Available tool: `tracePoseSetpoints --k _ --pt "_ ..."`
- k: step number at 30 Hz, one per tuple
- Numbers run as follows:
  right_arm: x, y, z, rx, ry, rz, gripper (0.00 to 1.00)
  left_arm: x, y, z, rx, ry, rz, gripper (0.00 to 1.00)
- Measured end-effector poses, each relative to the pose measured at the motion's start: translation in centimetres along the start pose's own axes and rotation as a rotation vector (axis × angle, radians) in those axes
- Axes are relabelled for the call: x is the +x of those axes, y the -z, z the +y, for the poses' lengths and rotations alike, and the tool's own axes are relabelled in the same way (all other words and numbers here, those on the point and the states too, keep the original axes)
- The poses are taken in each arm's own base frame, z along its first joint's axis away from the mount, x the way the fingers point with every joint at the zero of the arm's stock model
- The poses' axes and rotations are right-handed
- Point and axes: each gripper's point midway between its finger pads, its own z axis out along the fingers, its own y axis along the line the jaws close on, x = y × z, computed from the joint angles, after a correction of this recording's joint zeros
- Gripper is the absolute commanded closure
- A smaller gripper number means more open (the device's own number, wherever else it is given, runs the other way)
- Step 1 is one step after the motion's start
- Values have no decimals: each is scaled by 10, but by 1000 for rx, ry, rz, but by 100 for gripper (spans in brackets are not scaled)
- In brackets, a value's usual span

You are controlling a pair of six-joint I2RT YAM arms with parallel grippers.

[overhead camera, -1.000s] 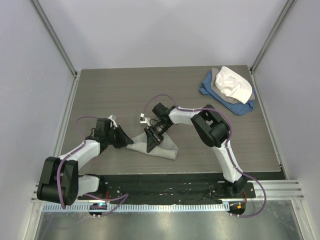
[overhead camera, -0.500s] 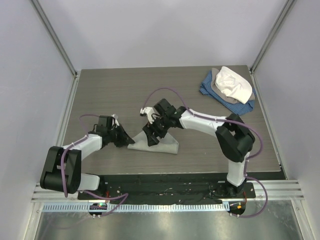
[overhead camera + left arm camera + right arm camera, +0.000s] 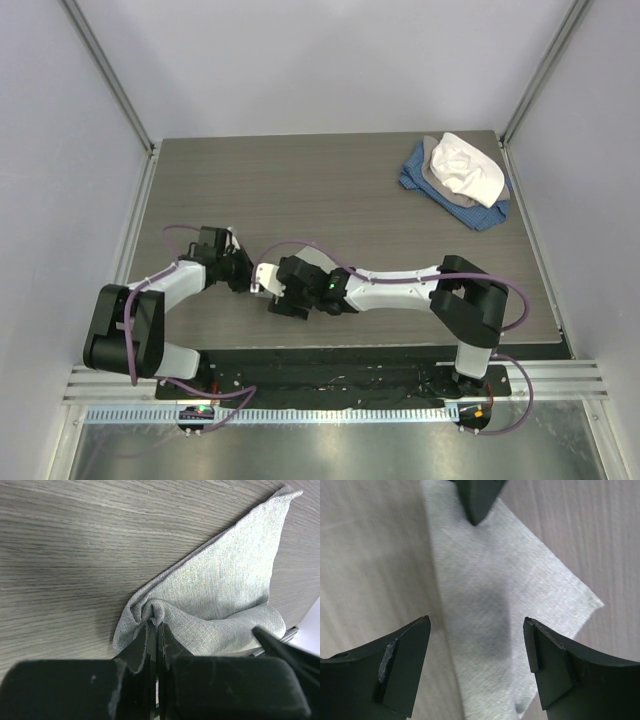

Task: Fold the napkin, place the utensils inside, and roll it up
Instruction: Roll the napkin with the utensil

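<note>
The light grey napkin lies folded into a triangle on the wooden table. My left gripper is shut on a bunched pinch of cloth at the napkin's near corner. The right gripper hovers open just above the napkin, with nothing between its fingers. In the top view the left gripper and right gripper sit close together at the table's front left, and the right arm hides most of the napkin. A dark fingertip of the left gripper pokes into the right wrist view. The utensils are out of view.
A heap of blue, grey and white cloths lies at the back right corner. The right arm stretches low across the front of the table. A black base rail runs along the near edge. Enclosure walls stand on three sides.
The right gripper let go, opened wide and rose slightly and turned sharply over the napkin. The left gripper closed on the napkin's corner and shifted slightly right.
</note>
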Motion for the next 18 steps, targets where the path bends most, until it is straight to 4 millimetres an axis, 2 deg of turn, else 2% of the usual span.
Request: tracePoseSetpoints --k 5,10,13,15,17,18 --pt "9 -8 -11 60 39 31 21 0 0 0 -3 2 7 100" --pt "17 -16 -7 46 59 57 25 0 -1 0 -6 4 12 100" --pt "21 -19 -3 26 58 65 33 0 -1 0 -9 6 17 100" --pt "23 -20 -4 14 46 67 42 -1 -1 -1 -10 6 20 99" --pt "24 -23 -2 -16 22 72 48 -1 -2 -1 -10 6 24 92" --pt "24 -25 -4 -31 7 73 51 -1 -2 -1 -10 6 25 78"
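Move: The part of the napkin roll to grip lies about 4 cm below the right gripper and 1 cm ahead, 1 cm to its right. The roll's end, pinched in the left gripper, is some 7 cm to the right hand's left and 3 cm farther out. The flat napkin corner stands about 10 cm ahead and 7 cm right of the right hand. From the left hand, the part to grip is roughly 7 cm right and 4 cm back. Lower the open right gripper about 3 cm onto the napkin roll, easing it forward a bit over 1 cm early on, so its fingers come down on either side of the roll. Once low, start closing them around it, to a little over half open. Keep the left gripper shut and still on the roll's left end. ##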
